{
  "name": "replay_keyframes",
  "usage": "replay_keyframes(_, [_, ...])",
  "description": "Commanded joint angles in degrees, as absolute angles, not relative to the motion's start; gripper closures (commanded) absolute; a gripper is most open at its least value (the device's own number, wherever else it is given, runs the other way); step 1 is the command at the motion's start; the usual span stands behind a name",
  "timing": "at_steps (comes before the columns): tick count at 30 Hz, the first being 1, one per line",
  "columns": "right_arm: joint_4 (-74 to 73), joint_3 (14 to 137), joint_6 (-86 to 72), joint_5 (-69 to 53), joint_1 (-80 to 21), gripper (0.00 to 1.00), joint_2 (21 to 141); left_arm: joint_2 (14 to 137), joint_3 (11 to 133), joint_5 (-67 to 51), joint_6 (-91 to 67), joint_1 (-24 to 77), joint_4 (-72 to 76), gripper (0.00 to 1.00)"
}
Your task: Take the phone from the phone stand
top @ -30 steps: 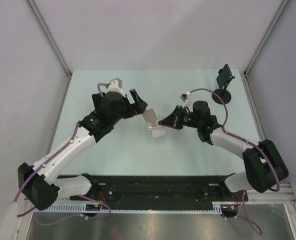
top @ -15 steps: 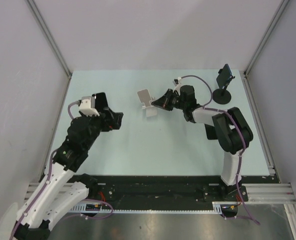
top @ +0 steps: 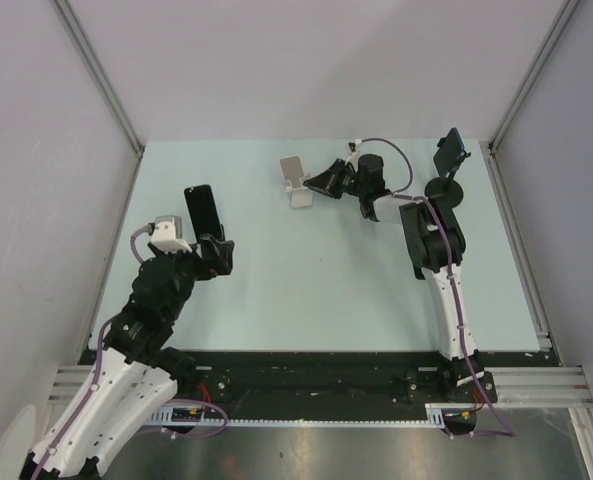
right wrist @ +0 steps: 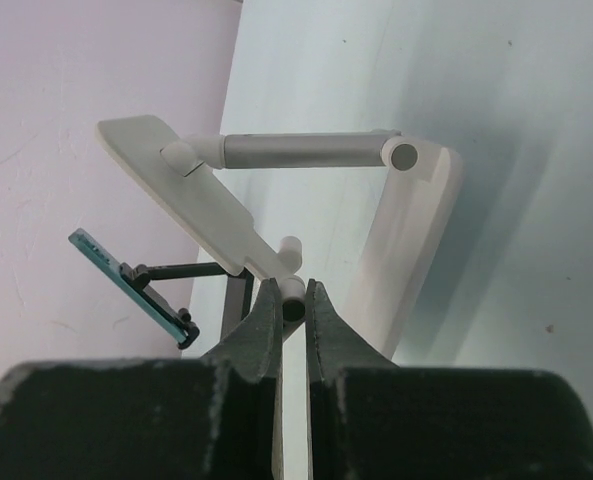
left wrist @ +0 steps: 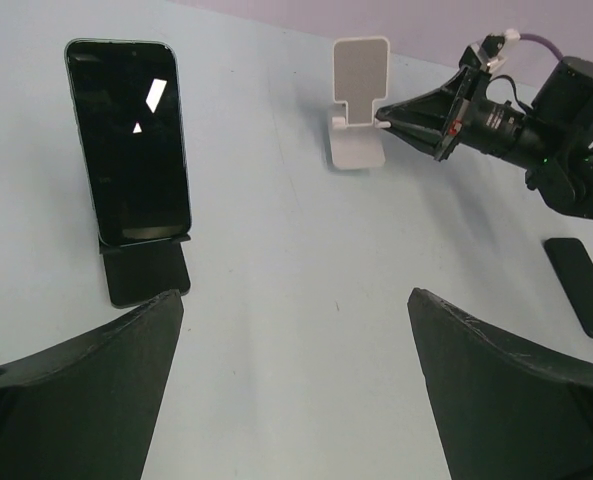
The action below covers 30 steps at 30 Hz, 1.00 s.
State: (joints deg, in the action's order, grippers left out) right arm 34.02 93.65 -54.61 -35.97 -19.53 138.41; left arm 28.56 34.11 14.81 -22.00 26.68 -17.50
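Observation:
A black phone (left wrist: 126, 140) leans upright in a low black phone stand (left wrist: 144, 270) at the left of the table, also in the top view as the phone (top: 198, 210). My left gripper (left wrist: 294, 300) is open and holds nothing, just in front of that stand and apart from it; from above, the left gripper (top: 216, 252) sits below the phone. My right gripper (right wrist: 294, 300) is shut on a small peg of an empty white stand (right wrist: 276, 200). That white stand (top: 296, 180) is at the back middle.
A second phone (top: 449, 152) sits on a black round-based stand (top: 444, 192) at the back right corner. A flat black slab (left wrist: 581, 285) lies on the table under the right arm. Grey walls enclose the table on three sides.
My left arm has pulled back from the white stand to the near left, uncovering the black phone on its stand. My right gripper has carried the white stand toward the back.

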Motion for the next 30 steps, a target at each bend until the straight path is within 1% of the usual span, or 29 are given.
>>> replay_keyframes(1, [37.09,97.3,-55.38,-42.71,-18.81,1.0,140.45,27.77,33.57,17.58,-22.24,26.37,-17.14,0.0])
replay_keyframes(12, [36.13,95.27,-54.49,-51.24,-15.91,1.0,144.4,29.97,34.27,17.14,-21.8,26.37,-17.14,0.0])
replay_keyframes(15, [35.86,95.36,-54.14,-53.26,-14.94,0.97,144.84,30.41,34.37,16.7,-21.88,26.37,-17.14,0.0])
replay_keyframes(16, [35.34,95.36,-53.79,-53.61,-14.42,0.93,144.93,30.32,34.28,16.7,-21.97,26.37,-17.14,0.0])
replay_keyframes(18, [34.46,95.54,-52.39,-54.32,-13.98,0.89,145.02,30.24,34.19,16.61,-22.06,26.28,-17.14,0.0])
replay_keyframes(20, [32.44,95.62,-51.33,-54.49,-13.27,0.81,145.02,30.15,34.1,16.61,-22.24,26.37,-17.14,0.0])
replay_keyframes(21, [31.91,95.62,-50.37,-54.49,-13.1,0.72,144.93,30.15,34.1,16.52,-22.41,26.37,-17.05,0.0])
replay_keyframes(23, [31.03,95.54,-49.75,-54.84,-12.66,0.61,144.67,30.23,34.01,16.35,-22.85,26.37,-17.05,0.0])
replay_keyframes(24, [30.85,95.36,-49.66,-54.93,-12.57,0.53,144.49,30.32,34.01,16.35,-22.94,26.37,-17.14,0.0])
replay_keyframes(26, [30.59,94.75,-49.04,-54.76,-12.22,0.46,143.7,30.41,34.01,16.26,-23.38,26.37,-17.05,0.0])
replay_keyframes(27, [30.59,94.57,-48.96,-54.67,-12.13,0.4,143.35,30.41,34.01,16.26,-23.47,26.28,-17.14,0.0])
replay_keyframes(29, [29.97,93.61,-48.34,-54.06,-11.87,0.33,141.87,30.41,34.19,16.43,-23.55,26.37,-17.14,0.0])
replay_keyframes(30, [29.8,93.26,-48.17,-53.79,-11.78,0.27,141.33,30.5,34.19,16.61,-23.55,26.37,-17.14,0.0])
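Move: The right fingers still pinch the lip peg of the raised white phone stand; the table spot for the stand lies about 7 cm below this hand, 2 cm back and 2 cm to its left. At table height, the flat black phone lies some 34 cm right and 20 cm back. The black phone stand is about 29 cm left, 15 cm back and roughly level. From the left gripper, the spot lies about 27 cm ahead, 17 cm right and 20 cm below. Lower the right gripper about 3 cm, easing back a little, to set the white stand's base on the table while the wrist turns some 10 degrees counter-clockwise. Then open the fingers well past halfway and slide them off the lip peg to the right, about 5 cm right in all, still sinking slightly. ##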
